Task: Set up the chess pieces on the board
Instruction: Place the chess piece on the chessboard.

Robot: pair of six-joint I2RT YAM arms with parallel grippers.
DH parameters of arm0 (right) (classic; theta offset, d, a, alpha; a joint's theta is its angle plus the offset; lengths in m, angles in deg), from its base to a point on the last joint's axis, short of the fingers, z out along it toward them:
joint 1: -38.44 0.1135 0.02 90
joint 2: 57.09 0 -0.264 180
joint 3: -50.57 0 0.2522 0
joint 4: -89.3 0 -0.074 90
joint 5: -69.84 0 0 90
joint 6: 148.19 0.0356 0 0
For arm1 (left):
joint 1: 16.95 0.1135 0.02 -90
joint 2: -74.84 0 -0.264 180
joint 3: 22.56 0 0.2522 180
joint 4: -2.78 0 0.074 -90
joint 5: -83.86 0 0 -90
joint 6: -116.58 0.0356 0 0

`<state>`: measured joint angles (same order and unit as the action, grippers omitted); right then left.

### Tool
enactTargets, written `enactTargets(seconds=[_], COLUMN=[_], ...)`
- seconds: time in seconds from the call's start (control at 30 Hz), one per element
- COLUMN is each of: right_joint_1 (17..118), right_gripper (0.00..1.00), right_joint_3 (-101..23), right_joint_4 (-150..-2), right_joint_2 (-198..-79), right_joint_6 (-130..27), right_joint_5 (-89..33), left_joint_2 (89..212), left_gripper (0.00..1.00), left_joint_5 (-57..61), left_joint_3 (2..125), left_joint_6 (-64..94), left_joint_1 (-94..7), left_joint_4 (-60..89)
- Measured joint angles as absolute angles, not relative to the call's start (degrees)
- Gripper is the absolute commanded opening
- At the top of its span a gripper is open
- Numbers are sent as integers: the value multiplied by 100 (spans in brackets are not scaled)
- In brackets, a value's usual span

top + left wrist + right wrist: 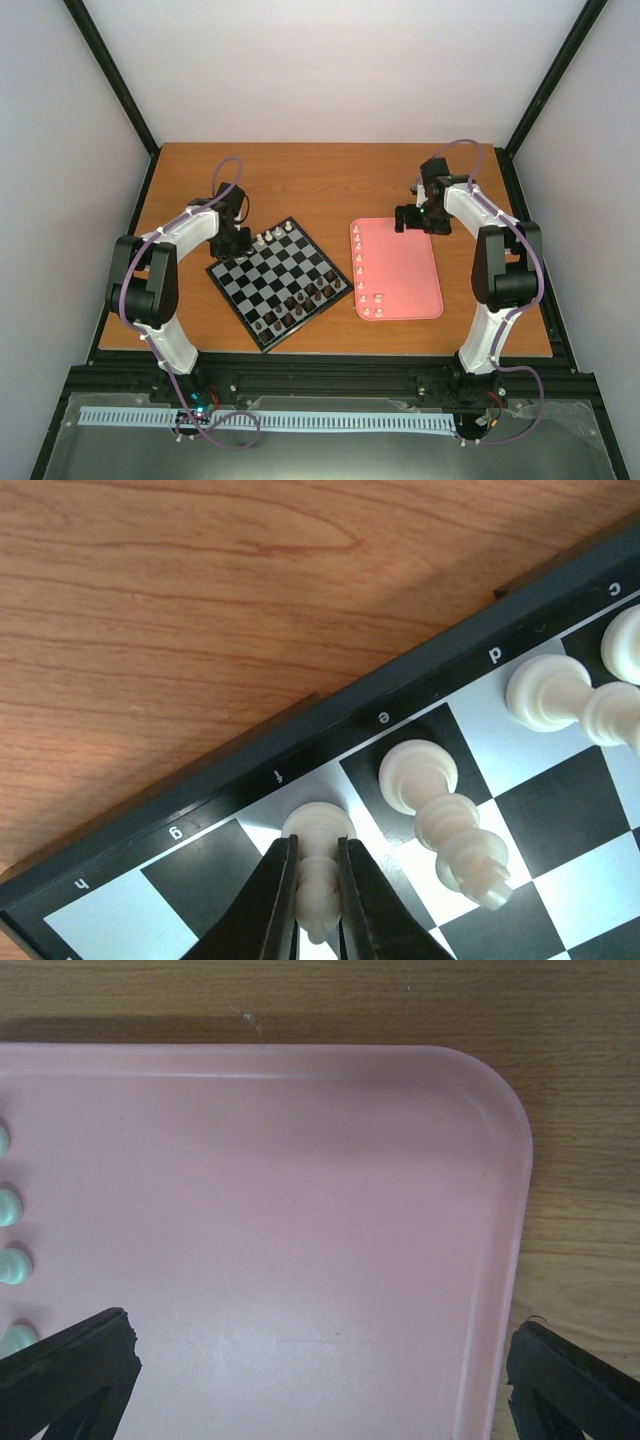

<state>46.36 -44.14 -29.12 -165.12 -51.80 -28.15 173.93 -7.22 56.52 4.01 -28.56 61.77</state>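
Observation:
My left gripper (318, 868) is shut on a cream-white chess piece (318, 830) that stands upright on the silver f square at the board's (400, 695) far rim. More white pieces stand beside it on e (425, 775) and d (548, 690). From above, the left gripper (236, 243) sits at the board's (262, 268) far left corner, next to a short row of white pieces (277, 234). Over the far end of the pink tray (410, 270) hangs my right gripper (408, 218), open and holding nothing. Several white pieces (358, 262) line the tray's left side.
Dark brown pieces (300, 303) fill the board's near rows. In the right wrist view the pink tray's floor (300, 1210) lies between the spread fingertips (80, 1360), with white pieces (10, 1260) at the left edge. Wooden table (330, 175) runs behind both.

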Motion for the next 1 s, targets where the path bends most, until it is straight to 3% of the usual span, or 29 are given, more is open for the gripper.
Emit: enactTargets(seconds=[0.3,0.6,1.0], right_joint_1=[4636,4636,4636], right_gripper=[100,100,100], right_joint_3=[-4414,-4414,-4414], right_joint_4=[-2910,-2910,-2910], right_joint_2=[-16512,-16512,-16512], right_joint_6=[-5190,-5195,-5199], right_joint_5=[-2837,-2856,-2867], left_joint_2=[17423,17423,17371], left_gripper=[8,19,49], left_joint_5=[-733,-742,-731], left_joint_3=[5652,5609,5508], left_joint_6=[401,403,429], left_joint_1=[-2856,-2856,-2854], left_joint_4=[6125,6088,6070])
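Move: The white bishop is already pinched between the left fingertips, its middle at most 1 cm below the left hand, standing over its f square by the board's far edge. The e-square piece stands about 3 cm to the right and 1 cm farther out, the d-square piece some 6 cm right and 3 cm ahead. From the right hand, the bishop lies roughly 53 cm left, 6 cm back and about 3 cm lower. Hold the left gripper in place over the f square, fingers pointing down and the bishop still pinched, then spread the fingers to a little under half open so they come free of it on both sides. Let the hand sink only about half a cm as they part, without turning the wrist, and keep clear of the e-square piece on the right. ##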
